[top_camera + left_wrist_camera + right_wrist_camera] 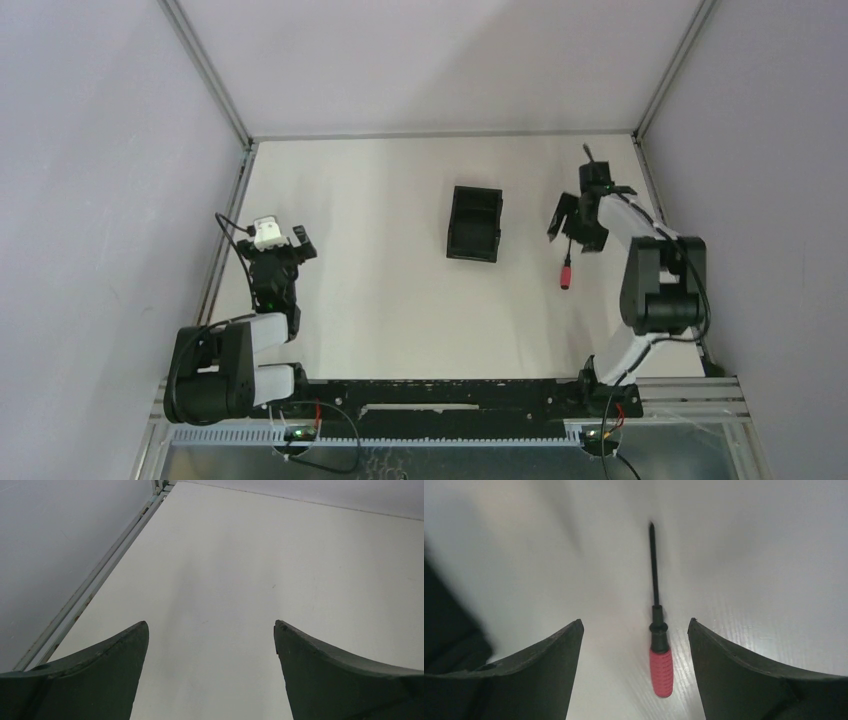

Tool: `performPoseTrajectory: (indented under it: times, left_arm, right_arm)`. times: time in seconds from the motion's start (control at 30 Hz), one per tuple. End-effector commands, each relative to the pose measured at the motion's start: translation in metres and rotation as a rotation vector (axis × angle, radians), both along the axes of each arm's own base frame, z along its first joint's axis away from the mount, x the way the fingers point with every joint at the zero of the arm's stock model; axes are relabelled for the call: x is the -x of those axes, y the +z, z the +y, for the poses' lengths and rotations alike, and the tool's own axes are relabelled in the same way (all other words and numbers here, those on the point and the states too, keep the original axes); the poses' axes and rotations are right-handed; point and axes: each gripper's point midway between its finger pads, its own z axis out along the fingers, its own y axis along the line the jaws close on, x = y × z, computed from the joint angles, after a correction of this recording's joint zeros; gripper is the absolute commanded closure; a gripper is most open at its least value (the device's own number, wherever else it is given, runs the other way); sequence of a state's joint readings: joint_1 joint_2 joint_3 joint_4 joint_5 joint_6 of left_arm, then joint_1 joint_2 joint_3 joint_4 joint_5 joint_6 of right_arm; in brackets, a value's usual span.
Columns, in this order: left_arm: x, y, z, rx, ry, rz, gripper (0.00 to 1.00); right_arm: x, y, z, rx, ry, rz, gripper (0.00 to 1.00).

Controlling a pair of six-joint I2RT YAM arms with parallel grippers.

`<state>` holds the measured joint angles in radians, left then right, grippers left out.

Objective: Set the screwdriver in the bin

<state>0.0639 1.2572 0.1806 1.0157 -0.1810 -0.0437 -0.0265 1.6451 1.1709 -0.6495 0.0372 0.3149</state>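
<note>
The screwdriver [566,272], with a short red handle and a thin dark shaft, lies flat on the white table to the right of the bin [474,224]. The bin is a small black open box near the table's middle, and looks empty. My right gripper [573,228] hovers over the screwdriver's shaft end. In the right wrist view the gripper [635,623] is open, and the screwdriver [660,665] lies on the table between the fingers, nearer the right finger and touching neither. My left gripper [292,245] is open and empty over bare table at the left, as the left wrist view [210,624] shows.
Grey walls enclose the table [380,290] on the left, far and right sides, with metal rails [225,245] along their feet. A dark blurred shape [449,630] fills the left edge of the right wrist view; I cannot tell what it is.
</note>
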Motion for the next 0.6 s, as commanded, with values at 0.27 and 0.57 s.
performPoseTrajectory:
  times: [0.27, 0.57]
  left_arm:
    - [-0.005, 0.015, 0.0, -0.019, -0.002, -0.048, 0.0]
    - [-0.005, 0.015, 0.0, -0.019, -0.002, -0.049, 0.0]
  right_arm:
    - [0.043, -0.075, 0.009, -0.002, 0.06, 0.263, 0.82]
    - [0.024, 0.044, 0.015, 0.032, 0.13, 0.129, 1.0]
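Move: The screwdriver lies under the open right hand, its middle about 3 cm back and roughly 7 cm below, with its tip pointing away from the base and its red handle towards it. The bin stands some 18 cm to the right hand's left and about 4 cm farther out, its middle around 4 cm lower. From the idle left hand, the screwdriver is about 55 cm to the right, 4 cm back and 10 cm below. The right fingers pinch the screwdriver at its black collar, just ahead of the red handle, after the hand sinks about 6 cm while drawing back nearly 4 and tilting some 15 degrees to point more steeply down. Once shut, the hand keeps its hold and rises about 3 cm, starting to drift left towards the bin. ##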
